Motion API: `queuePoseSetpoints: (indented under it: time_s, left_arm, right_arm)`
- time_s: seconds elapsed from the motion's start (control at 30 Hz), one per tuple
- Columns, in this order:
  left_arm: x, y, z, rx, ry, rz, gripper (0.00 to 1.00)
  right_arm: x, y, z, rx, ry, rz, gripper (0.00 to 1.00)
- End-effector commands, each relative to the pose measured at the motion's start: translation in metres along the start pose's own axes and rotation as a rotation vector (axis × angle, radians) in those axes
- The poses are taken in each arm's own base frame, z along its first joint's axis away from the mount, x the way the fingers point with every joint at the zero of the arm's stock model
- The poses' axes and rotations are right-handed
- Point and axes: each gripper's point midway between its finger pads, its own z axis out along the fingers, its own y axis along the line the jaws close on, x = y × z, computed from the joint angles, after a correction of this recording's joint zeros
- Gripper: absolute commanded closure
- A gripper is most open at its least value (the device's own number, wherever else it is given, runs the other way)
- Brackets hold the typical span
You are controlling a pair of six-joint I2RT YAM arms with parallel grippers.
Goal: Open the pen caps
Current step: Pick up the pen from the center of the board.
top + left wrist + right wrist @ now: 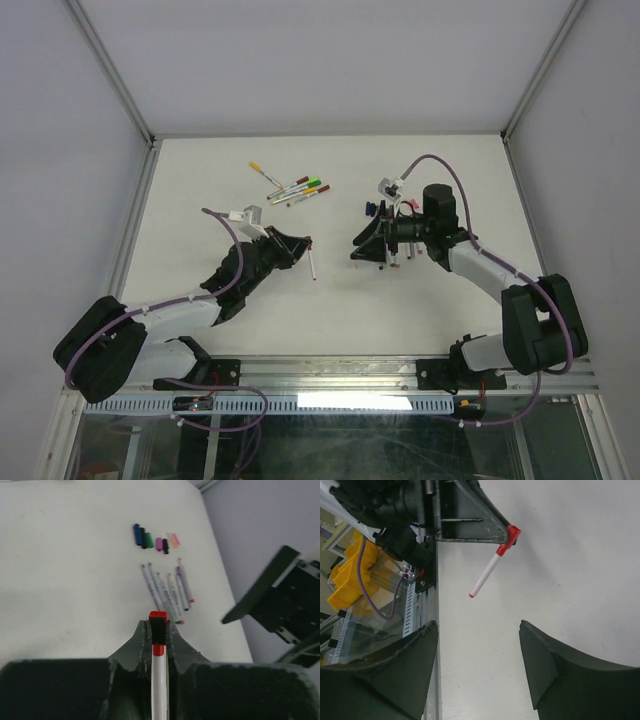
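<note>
My left gripper (158,625) is shut on a pen (159,680) with a white barrel, and its red cap (158,615) pokes out past the fingertips. From above, that pen (313,265) sticks out over the table from the left gripper (308,243). My right gripper (477,625) is open and empty, and faces the red pen (490,572) from a short way off. Several loose pen caps (150,539) lie in a row, with several pens (170,590) in front of them. Both groups lie beside the right gripper (353,248).
A pile of several capped pens (300,188) lies at the back middle of the table, with a yellow-capped pen (262,172) a little to its left. The table's near rail (422,610) runs well clear of the right gripper's finger.
</note>
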Motion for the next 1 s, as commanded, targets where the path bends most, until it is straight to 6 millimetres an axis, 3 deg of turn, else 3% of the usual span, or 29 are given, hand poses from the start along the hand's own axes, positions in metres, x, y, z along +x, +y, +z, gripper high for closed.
queuePoseSetpoints:
  time_s: [0.0, 0.4, 0.63, 0.87, 0.97]
  left_arm:
    - [-0.042, -0.065, -0.005, 0.195, -0.280, -0.045, 1.00]
    - [-0.029, -0.092, 0.012, 0.183, -0.344, -0.083, 1.00]
    - [-0.027, -0.093, 0.016, 0.159, -0.355, -0.088, 1.00]
    - [-0.024, -0.094, 0.017, 0.156, -0.347, -0.088, 1.00]
    - [-0.022, -0.096, 0.018, 0.162, -0.338, -0.087, 1.00]
  right_arm:
    - [-0.010, -0.001, 0.017, 0.013, -0.029, 0.011, 0.32]
    - [-0.001, -0.020, 0.042, 0.142, -0.043, 0.113, 0.34]
    - [0.003, -0.019, 0.053, 0.136, -0.012, 0.132, 0.35]
    - [0.003, -0.011, 0.057, 0.094, 0.001, 0.125, 0.74]
    - [0.002, -0.009, 0.058, 0.084, 0.005, 0.123, 0.84]
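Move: The red-capped pen hangs from the left fingers, its middle about 3 cm below them, 2 cm back and 1 cm right; from the open right hand it is some 11 cm to the left, level fore-and-aft and 4 cm lower. The right gripper sits about 12 cm right of the left hand, 2 cm back and 1 cm higher. On the board, the uncapped pens lie roughly 8 cm ahead, 10 cm right and 12 cm below the right hand. The red-capped pen, still pinched by its cap in the left fingers, is lifted about 5 cm and carried as far right towards the right gripper, the left fingertips tilting up some 10–15 degrees. Meanwhile the right hand goes about 5 cm left and 4 cm down to the pen's free lower end, tips dipping slightly, then closes its open fingers around the barrel just above that end. ##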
